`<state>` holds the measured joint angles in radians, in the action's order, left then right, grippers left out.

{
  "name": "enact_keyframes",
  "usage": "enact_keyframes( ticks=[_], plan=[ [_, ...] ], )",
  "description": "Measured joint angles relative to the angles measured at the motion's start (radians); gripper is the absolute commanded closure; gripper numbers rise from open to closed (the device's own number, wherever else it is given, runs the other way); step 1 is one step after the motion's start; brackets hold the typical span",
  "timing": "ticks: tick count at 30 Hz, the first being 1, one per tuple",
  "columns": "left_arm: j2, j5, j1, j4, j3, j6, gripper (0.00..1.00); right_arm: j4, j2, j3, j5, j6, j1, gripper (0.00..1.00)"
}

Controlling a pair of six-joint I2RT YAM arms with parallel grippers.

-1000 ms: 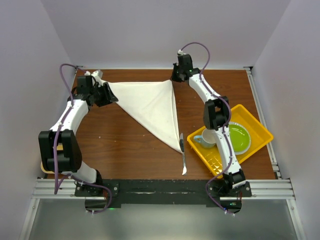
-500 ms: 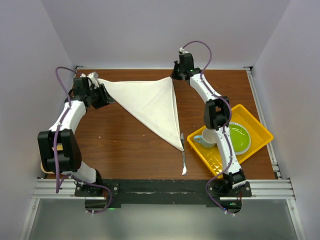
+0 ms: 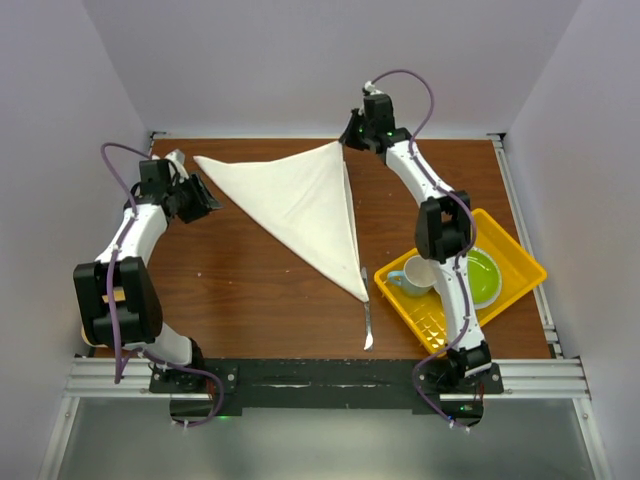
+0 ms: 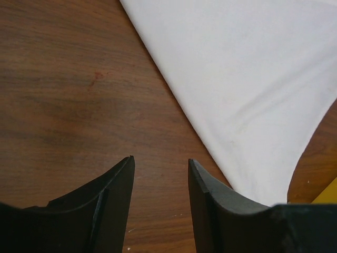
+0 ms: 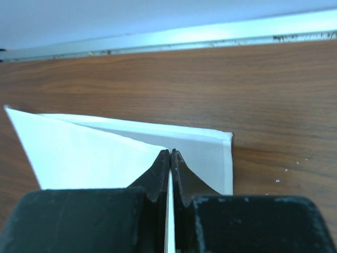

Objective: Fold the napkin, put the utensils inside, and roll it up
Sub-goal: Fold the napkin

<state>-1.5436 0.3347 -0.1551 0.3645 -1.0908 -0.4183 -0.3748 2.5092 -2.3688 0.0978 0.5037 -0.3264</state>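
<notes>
The white napkin (image 3: pixel 305 205) lies folded into a triangle on the wooden table, one point at the far left, one at the far middle, one near the knife. My right gripper (image 3: pixel 346 141) is shut on its far middle corner; in the right wrist view the cloth (image 5: pixel 95 153) runs between the closed jaws of the gripper (image 5: pixel 170 153). My left gripper (image 3: pixel 207 205) stands open just near the napkin's left point, over bare wood. In the left wrist view the gripper (image 4: pixel 160 163) holds nothing and the napkin (image 4: pixel 247 89) lies up and right. The silver knife (image 3: pixel 366 310) lies by the napkin's near tip.
A yellow tray (image 3: pixel 522 252) at the right holds a pale mug (image 3: pixel 410 277) and a green plate (image 3: pixel 482 275). Its corner (image 4: pixel 329 193) shows at the left wrist view's edge. The back wall rail (image 5: pixel 210 34) runs just beyond the right gripper.
The right gripper has drawn the napkin's corner farther back, and the left point has slid out leftward. The open left gripper has backed off to the left and nearer.
</notes>
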Motion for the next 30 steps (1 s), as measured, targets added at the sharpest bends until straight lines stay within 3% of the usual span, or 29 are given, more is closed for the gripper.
enact_keyframes(
  ticks=[8,19,23,26,27,30],
  plan=[
    [0.0,0.0,-0.008,-0.006,0.005,-0.018,0.5,0.041,-0.053,-0.008,0.003,0.009,0.002,1.0],
    [0.002,0.0,-0.008,-0.005,0.018,-0.018,0.5,0.056,0.04,-0.042,0.018,0.022,0.02,0.96],
    [0.002,0.003,-0.008,-0.01,0.018,-0.031,0.5,0.054,0.059,-0.042,0.018,0.028,0.027,0.76],
    [0.002,0.015,-0.008,-0.032,0.018,-0.04,0.5,0.056,0.06,-0.043,0.018,0.032,0.031,0.48],
    [0.002,0.022,-0.008,-0.044,0.018,-0.043,0.5,0.053,0.064,-0.049,0.017,0.035,0.033,0.34],
    [-0.008,0.053,-0.008,-0.119,0.018,-0.066,0.51,0.035,0.095,-0.103,0.0,0.032,0.041,0.16]
  ],
)
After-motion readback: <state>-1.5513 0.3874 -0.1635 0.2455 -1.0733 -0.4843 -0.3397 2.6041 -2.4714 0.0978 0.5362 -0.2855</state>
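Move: The right hand holds the napkin's far right corner up, with the lower layer's matching corner on the table about 7 cm below, 2 cm ahead and 2 cm to the right. The napkin's far left corner lies about 41 cm to the hand's left and 1 cm ahead; the knife is some 45 cm back and 6 cm right, and the cup roughly 34 cm back and 20 cm right. From the left hand that lower corner is about 25 cm ahead, 36 cm right and 6 cm down. Still pinching the far right corner, the right hand flips it up about 5 cm, then brings it down some 6 cm while easing roughly 3 cm forward and 2 cm right, over the lower layer's corner. Low in this stroke, with the hand still a few centimetres above the table, the fingers go from shut to about two-thirds open and let the cloth go. ##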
